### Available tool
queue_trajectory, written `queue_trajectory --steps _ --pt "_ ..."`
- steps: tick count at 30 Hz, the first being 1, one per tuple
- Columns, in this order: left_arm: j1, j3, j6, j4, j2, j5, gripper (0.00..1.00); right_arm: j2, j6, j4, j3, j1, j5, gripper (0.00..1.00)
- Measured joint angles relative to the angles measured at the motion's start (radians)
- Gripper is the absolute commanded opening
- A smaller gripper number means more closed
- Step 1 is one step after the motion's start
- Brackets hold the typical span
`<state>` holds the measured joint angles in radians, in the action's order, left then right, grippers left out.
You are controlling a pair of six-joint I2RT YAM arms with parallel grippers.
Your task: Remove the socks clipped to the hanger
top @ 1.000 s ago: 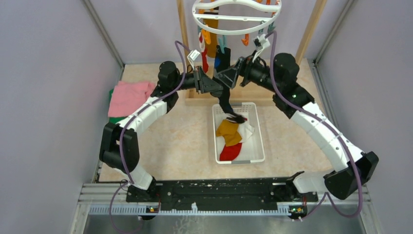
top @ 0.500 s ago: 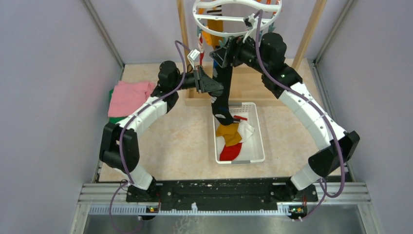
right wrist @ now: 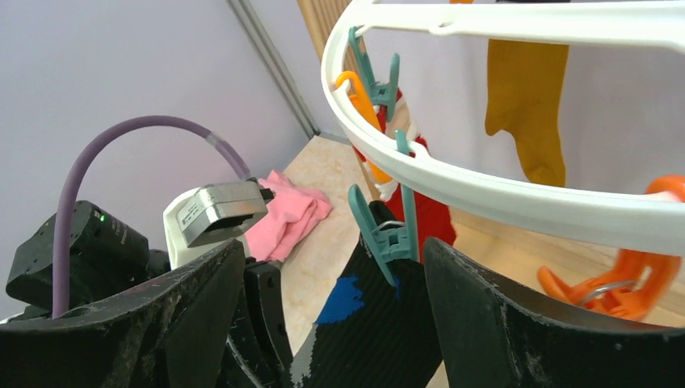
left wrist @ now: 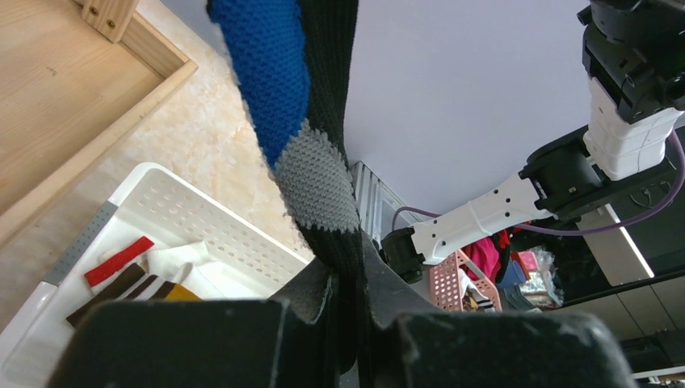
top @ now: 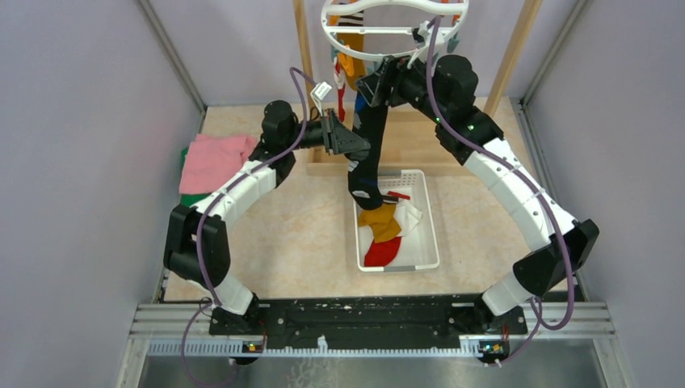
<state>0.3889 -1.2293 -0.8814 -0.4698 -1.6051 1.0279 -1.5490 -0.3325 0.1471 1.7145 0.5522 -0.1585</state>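
Note:
The white oval hanger (top: 393, 32) hangs at the top centre with orange and teal clips. A black sock (top: 373, 129) with blue and grey patches hangs from a teal clip (right wrist: 380, 238) down toward the basket. My left gripper (top: 355, 145) is shut on its lower part, seen in the left wrist view (left wrist: 347, 283) just below the grey patch (left wrist: 323, 186). My right gripper (top: 378, 85) is open, its jaws either side of the teal clip and the sock's top (right wrist: 380, 331). A mustard sock (right wrist: 525, 105) and a red sock (right wrist: 428, 218) stay clipped behind.
A white slotted basket (top: 428, 234) below holds mustard (top: 380, 220), red (top: 381, 252) and white socks. A wooden frame (top: 303, 48) carries the hanger, its base (top: 436, 145) behind the basket. A folded pink cloth (top: 214, 158) lies at the left. Purple walls close in both sides.
My right gripper rose from beside the left gripper up to the teal clip at the hanger ring. The black sock now hangs straighter. The left arm has not moved.

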Motion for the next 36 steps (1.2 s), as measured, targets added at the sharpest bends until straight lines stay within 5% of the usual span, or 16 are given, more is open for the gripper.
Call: queue_trajectory --steps 11,28,34,36 --pt "0.000 -0.002 0.021 0.036 0.015 0.000 0.00 0.009 0.026 0.024 0.029 -0.019 0.023 0.81" --pt "0.020 -0.014 0.016 0.038 0.015 -0.001 0.00 -0.060 -0.031 -0.076 0.027 -0.019 0.047 0.64" --pt "0.034 -0.015 0.016 0.037 0.015 -0.005 0.00 -0.060 -0.039 -0.121 0.004 -0.019 0.064 0.39" --pt "0.039 -0.015 0.016 0.037 0.015 -0.008 0.00 -0.060 -0.052 -0.149 -0.006 -0.019 0.067 0.23"
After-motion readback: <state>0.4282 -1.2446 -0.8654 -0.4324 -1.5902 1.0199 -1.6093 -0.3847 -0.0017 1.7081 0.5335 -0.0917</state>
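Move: Just ahead of the right hand's open fingers, about 4 cm farther out and roughly 1 cm higher, is the teal clip that holds the black sock on the hanger. A right orange clip hangs some 5 cm ahead and 8 cm to the right of this hand, and a left orange clip about 7 cm ahead and 5 cm to the left, both a bit higher. From the left hand, which already pinches the sock, the teal clip lies about 10 cm ahead, 1 cm to the right and 11 cm up. Lining up on the teal clip, the right hand first edges about 1.5 cm to its right while rising some 2 cm, then pushes forward about 3 cm, sinking again and easing back left, its wrist nearly steady. Its fingers then close to about half their earlier opening, around the clip's handles. The left hand keeps its pinch on the black sock and late on drifts some 1.5 cm back and to its right. ##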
